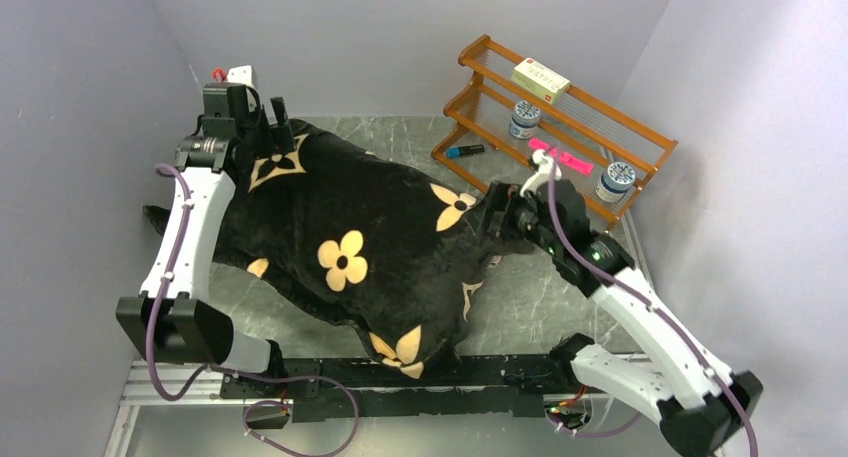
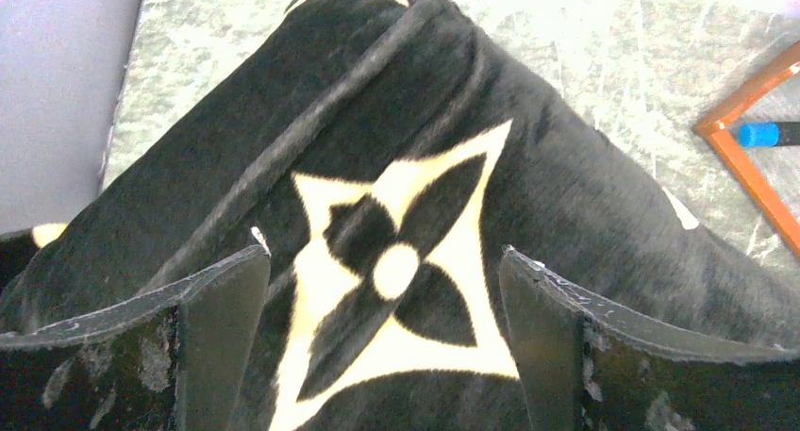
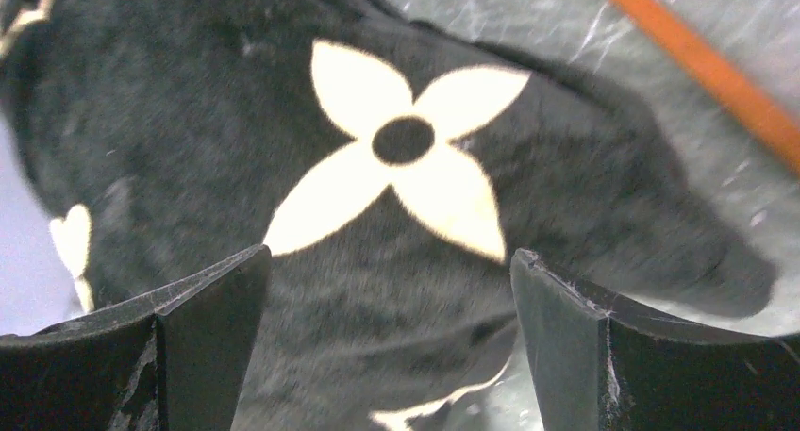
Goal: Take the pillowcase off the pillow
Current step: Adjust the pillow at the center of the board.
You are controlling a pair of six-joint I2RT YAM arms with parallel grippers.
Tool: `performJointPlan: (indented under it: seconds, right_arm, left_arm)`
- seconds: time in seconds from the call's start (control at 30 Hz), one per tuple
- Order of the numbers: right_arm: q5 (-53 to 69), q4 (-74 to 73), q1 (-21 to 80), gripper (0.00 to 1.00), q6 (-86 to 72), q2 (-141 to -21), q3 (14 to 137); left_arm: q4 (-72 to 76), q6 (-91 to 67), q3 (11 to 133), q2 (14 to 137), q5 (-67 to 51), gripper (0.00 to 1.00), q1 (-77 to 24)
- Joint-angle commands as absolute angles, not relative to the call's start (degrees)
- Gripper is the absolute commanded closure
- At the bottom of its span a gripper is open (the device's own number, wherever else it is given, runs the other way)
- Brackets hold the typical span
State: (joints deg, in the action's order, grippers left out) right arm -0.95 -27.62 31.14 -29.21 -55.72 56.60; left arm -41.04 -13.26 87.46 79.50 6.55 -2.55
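Note:
The pillowcase (image 1: pixel 340 227), black plush with tan flower motifs, lies bulging across the middle of the table; the pillow is hidden inside it. My left gripper (image 1: pixel 277 125) hovers over its far left corner, open, with a diamond flower motif (image 2: pixel 396 271) showing between the fingers. The left wrist view gives my left gripper (image 2: pixel 382 256) nothing in its jaws above the pillowcase (image 2: pixel 566 195). My right gripper (image 1: pixel 500 212) is open at the cover's right edge. In the right wrist view my right gripper (image 3: pixel 391 256) stands just over the pillowcase (image 3: pixel 189 139), holding nothing.
An orange wooden rack (image 1: pixel 590 107) stands at the back right with a box (image 1: pixel 540 79), two jars (image 1: pixel 524 119) and a pink item (image 1: pixel 560 159). A blue marker (image 1: pixel 465 150) lies beside it. Walls close in on the left and right.

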Motion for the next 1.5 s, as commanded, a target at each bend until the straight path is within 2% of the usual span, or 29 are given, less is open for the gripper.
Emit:
performJointPlan:
  seconds: [0.0,0.1,0.27,0.47,0.7,0.77,0.83,0.9,0.97,1.03,1.1,1.13,1.17,1.2,1.47]
  right_arm:
    - [4.87,-22.12,30.94,0.00,-44.82,-45.37,46.11]
    - [7.43,-18.68,31.02,0.00,-50.86,-41.93,40.43]
    - [9.84,-18.53,32.04,0.00,-55.79,-42.92,37.44]
    - [4.75,-12.53,39.61,0.00,-63.64,-43.86,31.50]
    - [2.87,-0.43,47.76,0.00,-64.78,-54.97,31.48]
    - [3.81,3.12,48.19,0.04,-64.06,-58.09,31.78]
    - [4.57,4.84,48.31,0.12,-62.32,-60.33,32.37]
    - [4.55,4.64,48.26,0.25,-59.68,-61.78,33.62]
    - [4.32,3.57,48.31,0.44,-57.01,-62.35,35.36]
    - [3.97,2.40,48.27,0.67,-54.59,-62.19,37.07]
    - [3.62,0.95,48.31,0.92,-51.99,-61.64,38.93]
    - [3.10,0.22,48.27,1.00,-50.07,-61.27,39.89]
    - [2.43,-1.75,48.20,1.00,-48.16,-61.00,40.93]
    - [1.67,-3.01,48.20,1.00,-46.31,-60.78,42.33]
    - [-6.85,-10.24,46.60,1.00,-31.48,-62.66,57.26]
  left_arm:
    - [-39.06,-11.76,93.40,82.71,1.91,0.03,-1.52]
    - [-40.95,-10.66,95.86,86.17,2.16,0.03,-0.83]
    - [-39.61,-11.15,94.84,89.37,1.07,0.05,-0.44]
    - [-38.79,-9.77,94.66,92.97,2.34,0.04,-0.09]
    - [-40.94,-9.36,90.31,97.54,-8.63,0.10,-0.09]
    - [-40.20,-9.29,86.85,96.65,-10.06,0.12,-0.09]
    - [-39.02,-9.39,83.20,94.95,-10.40,0.14,-0.09]
    - [-36.91,-9.52,79.14,93.17,-11.19,0.17,-0.09]
    - [-36.00,-9.69,77.21,91.92,-11.59,0.24,-0.09]
    - [-36.48,-9.69,76.89,91.34,-13.12,0.38,-0.09]
    - [-38.30,-9.08,77.85,90.88,-16.16,0.66,-0.09]
    - [-39.80,-8.46,78.92,90.43,-18.26,0.78,-0.09]
    - [-41.18,-8.10,79.98,89.66,-19.85,0.89,-0.09]
    - [-42.29,-8.01,80.78,88.47,-20.83,0.94,-0.09]
    - [-45.08,-9.80,83.16,75.20,-18.57,0.95,-0.09]
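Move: The left hand goes for the star print on the pillowcase's far-left part, 3 cm ahead, 2 cm right and 12 cm below. From it the middle flower print lies about 13 cm back, 16 cm right. The right hand goes for the case's right edge, some 7 cm back, 10 cm left and 12 cm below; the right flower print is 3 cm ahead and 8 cm left, the near flower print about 22 cm back, 19 cm left. Both hands pinch the pillowcase, starting open and shutting on the velvet. The left reaches forward about 5 cm, sinks onto the star print, closes, then eases up and back. The right sweeps back and down some 12 cm, swings left with its fingers tipping steeper, closes on the right edge below the flower print, and rises a few centimetres. ##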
